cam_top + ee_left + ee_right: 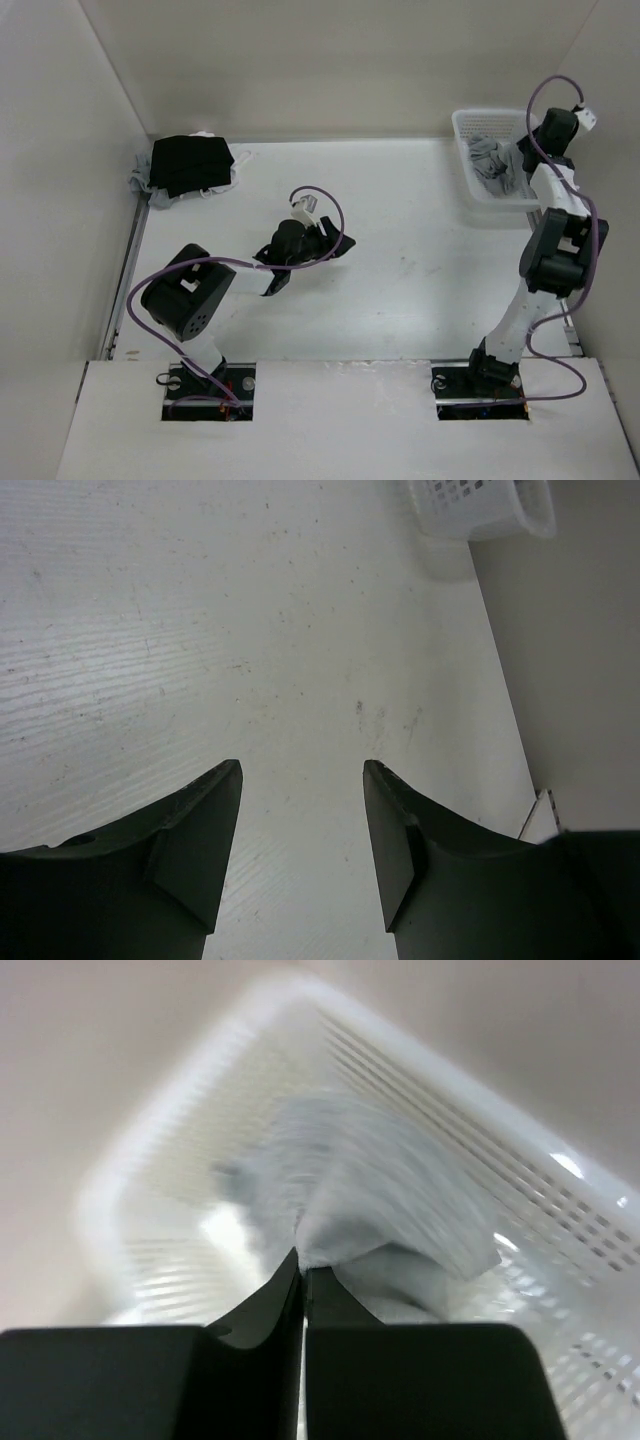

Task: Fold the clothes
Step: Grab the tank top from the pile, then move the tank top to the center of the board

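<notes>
The clothes, a grey knit garment (492, 160), lie bunched in a white basket (466, 152) at the back right. In the right wrist view the garment (380, 1190) is blurred and rises from the basket (520, 1210). My right gripper (302, 1260) is shut with a fold of the grey cloth pinched at its tips. In the top view that gripper (520, 160) is above the basket's right edge. My left gripper (302, 780) hangs open over bare table, nothing between its fingers; in the top view the left gripper (335, 243) is near the table's middle, far from the garment.
A black garment pile (192, 165) with white and grey edges lies at the back left corner. White walls close the table at the back and both sides. The basket's corner (480, 505) shows at the top of the left wrist view.
</notes>
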`<state>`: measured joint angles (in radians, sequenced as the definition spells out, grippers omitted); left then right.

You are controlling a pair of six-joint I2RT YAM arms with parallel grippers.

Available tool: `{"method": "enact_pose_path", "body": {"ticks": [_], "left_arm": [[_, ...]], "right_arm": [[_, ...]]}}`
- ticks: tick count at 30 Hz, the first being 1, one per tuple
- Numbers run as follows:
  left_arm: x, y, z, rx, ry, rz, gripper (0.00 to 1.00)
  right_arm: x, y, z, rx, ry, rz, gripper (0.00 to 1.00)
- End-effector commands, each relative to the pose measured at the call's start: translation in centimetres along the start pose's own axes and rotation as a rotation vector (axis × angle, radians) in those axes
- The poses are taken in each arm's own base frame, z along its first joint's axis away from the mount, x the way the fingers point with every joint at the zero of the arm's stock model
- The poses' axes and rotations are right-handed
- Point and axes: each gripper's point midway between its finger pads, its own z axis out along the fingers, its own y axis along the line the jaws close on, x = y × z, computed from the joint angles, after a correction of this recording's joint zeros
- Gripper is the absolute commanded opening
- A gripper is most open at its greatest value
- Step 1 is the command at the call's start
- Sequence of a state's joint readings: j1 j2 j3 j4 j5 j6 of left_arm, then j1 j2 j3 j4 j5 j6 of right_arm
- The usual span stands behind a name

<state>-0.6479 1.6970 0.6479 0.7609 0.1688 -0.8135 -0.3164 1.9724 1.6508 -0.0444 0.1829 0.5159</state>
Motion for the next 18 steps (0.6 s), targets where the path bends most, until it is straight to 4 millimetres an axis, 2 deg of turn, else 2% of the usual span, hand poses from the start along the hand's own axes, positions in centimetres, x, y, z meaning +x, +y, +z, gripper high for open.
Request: {"method": "enact_pose_path", "body": {"ticks": [1,2,3,4,6,7,9,10,11,13,14,15,18], "left_arm": [[-2.0,-1.3,-0.2,0.049,-0.065,0.024,0.50],[-2.2,-1.3,-0.4,0.049,-0.072,0.022,0.49],[-2.7,-1.1,-0.6,0.045,-0.084,0.014,0.49],[-3.5,-0.9,-1.0,0.041,-0.102,0.004,0.49],[-4.7,-0.4,-1.7,0.026,-0.131,-0.011,0.49],[-6.0,0.0,-2.5,0.014,-0.165,-0.034,0.50],[-7.7,0.4,-3.8,0.000,-0.210,-0.071,0.50],[-8.7,0.5,-4.7,-0.004,-0.240,-0.087,0.51],[-9.2,0.7,-5.3,-0.009,-0.259,-0.096,0.51],[-10.4,0.8,-6.6,-0.018,-0.303,-0.107,0.53],[-11.3,1.0,-7.6,-0.027,-0.332,-0.114,0.53],[-12.0,1.5,-8.6,-0.046,-0.363,-0.125,0.53],[-13.3,3.8,-11.4,-0.120,-0.428,-0.154,0.55]], "right_arm": [[-15.2,15.6,-17.0,-0.508,-0.392,0.116,0.00],[-16.0,17.1,-19.6,-0.561,-0.412,0.113,0.00],[-17.1,19.5,-24.1,-0.654,-0.445,0.097,0.00],[-17.7,21.1,-27.5,-0.720,-0.466,0.081,0.00],[-17.7,23.0,-32.4,-0.812,-0.478,0.062,0.01],[-17.2,24.3,-36.1,-0.883,-0.477,0.041,0.01],[-15.7,25.5,-39.8,-0.959,-0.452,0.015,0.01],[-13.8,26.0,-42.2,-1.006,-0.414,0.000,0.02],[-12.7,26.0,-43.0,-1.023,-0.392,0.002,0.02],[-8.8,25.7,-44.1,-1.053,-0.306,0.022,0.03],[-5.9,25.2,-44.6,-1.071,-0.241,0.044,0.03],[-2.4,24.7,-45.1,-1.094,-0.164,0.080,0.03],[10.5,22.9,-47.3,-1.203,0.100,0.117,0.04]]}}
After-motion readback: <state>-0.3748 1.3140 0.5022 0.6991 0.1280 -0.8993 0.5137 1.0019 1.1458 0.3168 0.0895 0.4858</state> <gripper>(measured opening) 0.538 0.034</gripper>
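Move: The right hand already has the tank top shut in its fingers, the bulk hanging about 11 cm below and some 5 cm left, 2 cm back, into the white basket, whose middle is roughly level ahead, 8 cm left and 15 below. Open mid-table is about 21 cm back, 50 left and 20 below. From the left hand, mid-table is 3 cm ahead, straight below by 10, and the tank top 22 ahead, 45 right, level in height. Keeping its fingers shut on the tank top, the right arm whips it out of the basket, rising about 40 cm while sweeping left and back towards mid-table, then sinking some 7 cm while still going left, ending about 35 cm left and 25 cm back with the fingers tipped up and swung counter-clockwise by some 50 degrees each. The left hand, empty and half open, pulls aside to its left and up, away from mid-table. ##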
